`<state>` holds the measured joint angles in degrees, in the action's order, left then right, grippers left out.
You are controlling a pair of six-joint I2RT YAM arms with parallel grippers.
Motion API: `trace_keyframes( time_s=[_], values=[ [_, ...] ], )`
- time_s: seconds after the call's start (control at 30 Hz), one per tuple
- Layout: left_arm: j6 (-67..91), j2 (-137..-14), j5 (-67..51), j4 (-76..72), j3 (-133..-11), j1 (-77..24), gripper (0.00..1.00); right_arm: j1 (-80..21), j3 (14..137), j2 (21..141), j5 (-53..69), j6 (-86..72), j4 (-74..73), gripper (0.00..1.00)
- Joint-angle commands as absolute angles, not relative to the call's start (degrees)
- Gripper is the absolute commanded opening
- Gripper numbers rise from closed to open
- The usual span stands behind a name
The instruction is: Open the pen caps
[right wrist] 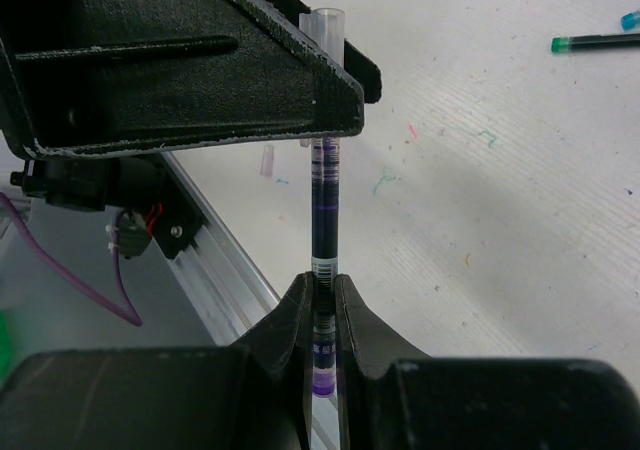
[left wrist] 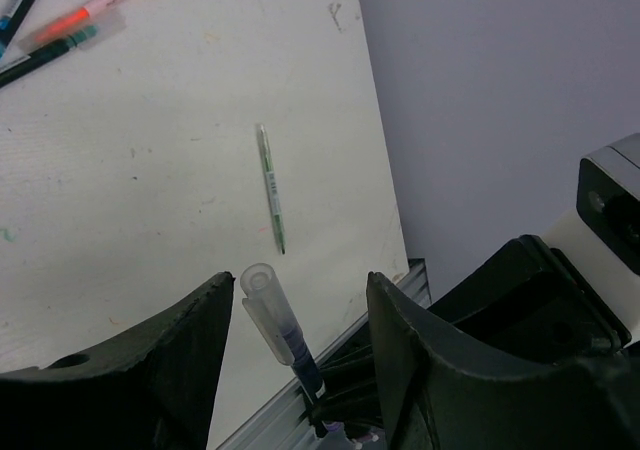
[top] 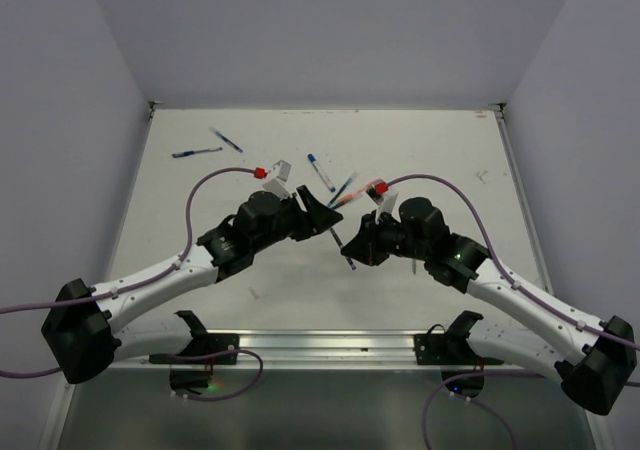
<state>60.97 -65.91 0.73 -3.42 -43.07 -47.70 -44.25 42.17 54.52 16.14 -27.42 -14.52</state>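
My right gripper is shut on the lower barrel of a purple pen and holds it above the table, pointing at the left gripper. The pen's translucent cap is still on and sits between the fingers of my left gripper, which is open; neither finger touches the cap. In the right wrist view the cap's tip shows past a left finger. In the top view the two grippers, left and right, meet mid-table with the pen between them.
Several loose pens lie on the far half of the table: blue ones and an orange-red one. A green pen lies right of the middle. The metal rail runs along the near edge.
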Motion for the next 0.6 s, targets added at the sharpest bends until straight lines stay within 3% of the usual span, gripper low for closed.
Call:
trace_keyframes(
  time_s=[0.0,0.4,0.5,0.57],
  values=[
    [63.4,-65.0,-2.7,-9.6,-41.4,-47.4,0.58,-44.4,42.5,53.2,16.3,-27.7,-13.4,0.00],
    [64.2,-62.4,-2.2,-10.5,-39.5,-47.5,0.41,-44.5,41.4,51.5,17.0,-29.4,-13.3,0.00],
    [63.6,-62.5,-2.5,-10.8,-39.6,-47.5,0.26,-44.5,41.5,51.2,17.1,-29.4,-13.5,0.00],
    [63.1,-62.9,-2.8,-11.0,-39.9,-47.5,0.11,-44.5,41.5,51.3,17.1,-29.4,-13.3,0.00]
  ],
)
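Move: The clear cap on the purple pen already stands between the left gripper's open fingertips, about 1 cm to the hand point's right and level in height. From the right gripper, which holds the barrel, the cap is roughly 7 cm ahead, 4 cm left and 2 cm up. On the table some 20 cm below the left hand, the green-capped pen lies about 18 cm ahead and 4 cm right, the orange marker 23 cm ahead and 10 cm right, and the uncapped green pen 5 cm ahead and 24 cm right. Ease the left gripper back about 1 cm, rolling it some 5 degrees so its left side drops, then lift it slightly as you close its fingers from well open until they pinch the purple pen's cap, closing fastest at the end. Keep the right gripper shut on the barrel, holding the pen up nearly still. ##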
